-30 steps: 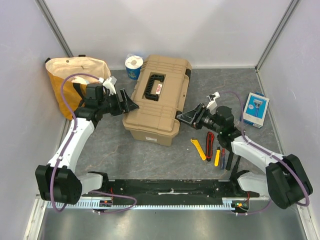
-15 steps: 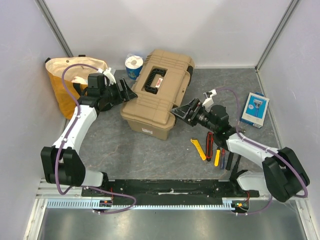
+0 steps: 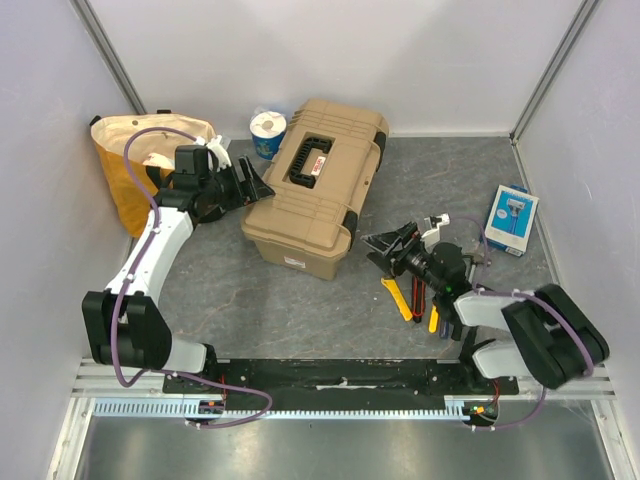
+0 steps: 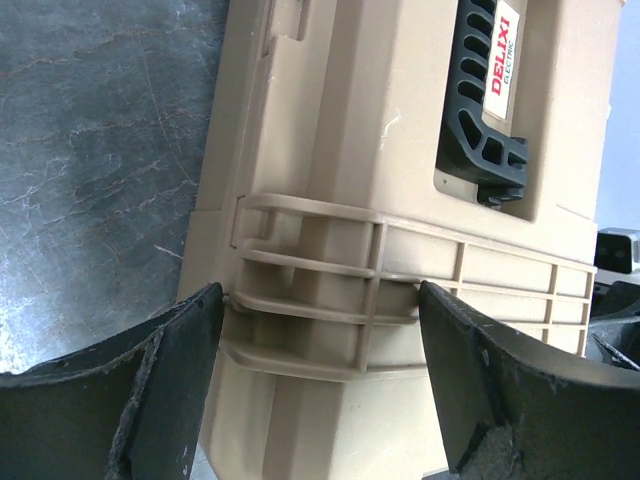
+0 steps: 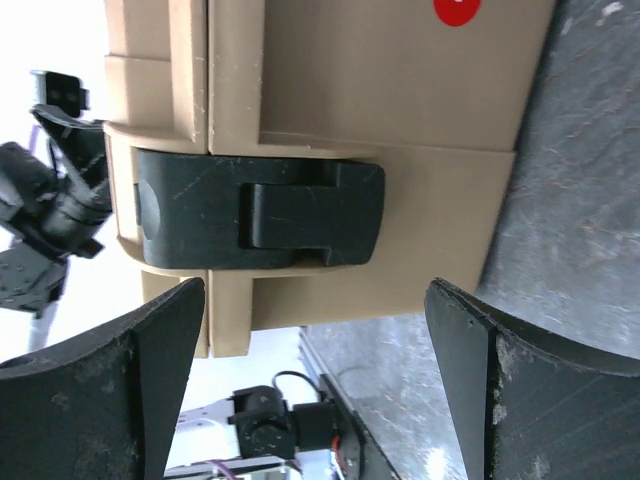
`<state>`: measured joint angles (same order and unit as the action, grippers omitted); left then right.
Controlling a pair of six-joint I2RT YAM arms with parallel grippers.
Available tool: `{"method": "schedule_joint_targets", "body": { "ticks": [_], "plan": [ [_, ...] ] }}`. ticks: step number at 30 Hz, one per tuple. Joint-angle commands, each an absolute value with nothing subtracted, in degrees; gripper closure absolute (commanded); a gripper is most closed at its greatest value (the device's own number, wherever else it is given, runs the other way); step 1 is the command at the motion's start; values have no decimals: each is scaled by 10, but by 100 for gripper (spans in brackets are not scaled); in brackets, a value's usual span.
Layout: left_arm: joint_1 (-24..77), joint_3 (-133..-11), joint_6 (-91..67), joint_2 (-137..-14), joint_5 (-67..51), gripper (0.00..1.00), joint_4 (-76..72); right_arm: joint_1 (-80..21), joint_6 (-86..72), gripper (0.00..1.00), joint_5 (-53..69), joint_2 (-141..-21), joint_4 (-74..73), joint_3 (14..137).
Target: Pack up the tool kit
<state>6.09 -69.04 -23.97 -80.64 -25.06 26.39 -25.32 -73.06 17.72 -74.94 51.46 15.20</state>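
Note:
The tan ribbed toolbox [image 3: 315,185] lies shut on the grey table, black handle [image 3: 308,160] on top. My left gripper [image 3: 252,185] is open at its left end; in the left wrist view the box's ribbed end [image 4: 400,250] lies between the spread fingers [image 4: 170,380], gripper [image 4: 320,370]. My right gripper [image 3: 385,245] is open and empty, a little right of the box's front corner. The right wrist view shows the box wall [image 5: 400,100] with a closed black latch [image 5: 260,210] ahead of the open gripper [image 5: 315,370]. Yellow cutters [image 3: 398,297], red cutters [image 3: 420,280] and screwdrivers [image 3: 436,315] lie under the right arm.
A yellow cloth bag [image 3: 130,160] stands at the back left, close to the left arm. A blue and white cup [image 3: 267,132] stands behind the box. A blue-white packet [image 3: 512,218] lies at the right. White walls close in the back and sides.
The toolbox has been pushed back a little. My right gripper has moved down beside the box. My left gripper has moved back with the box's end.

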Motion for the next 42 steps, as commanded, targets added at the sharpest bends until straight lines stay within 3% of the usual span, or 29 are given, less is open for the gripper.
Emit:
{"method": "schedule_joint_targets", "body": {
  "ticks": [1, 6, 15, 24, 28, 42],
  "plan": [
    [62, -667, -279, -808, -334, 17, 288, -253, -829, 2, 182, -822, 776, 133],
    [62, -635, -317, -800, -370, 17, 262, -255, -936, 2, 161, -948, 998, 126],
    [63, -630, -340, -793, -388, 18, 252, -279, -949, 2, 150, -978, 1008, 173],
    [62, -638, -361, -795, -390, 18, 251, -279, -1012, 2, 56, -936, 1007, 149],
    [62, -649, -376, -797, -387, 19, 250, -280, -1065, 2, -10, -888, 984, 137],
    [63, -649, -424, -808, -412, 20, 218, -291, -1044, 2, -9, -745, 705, 154]
  ]
}}
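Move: My open left hand is already at the case's left upper edge; the case's middle lies about 10 cm to its right, 3 cm ahead and 8 cm lower. The paper roll stands some 12 cm ahead of that hand. From my right hand the case's middle is about 12 cm ahead, 11 cm left and level, its near latch roughly 5 cm ahead, 3 cm left and 3 cm up; the yellow knife lies some 10 cm back, 6 cm right, 13 cm down. I dip my open right hand about 6 cm beside the case's near right corner, tipping it down, and wait low. Then I raise it some 13 cm and carry it forward and slightly right, rolling its left side up, to the lid's edge by the near latch. My left hand keeps against the left edge and edges right and slightly back, its right side rolling up, pushing the case along. ##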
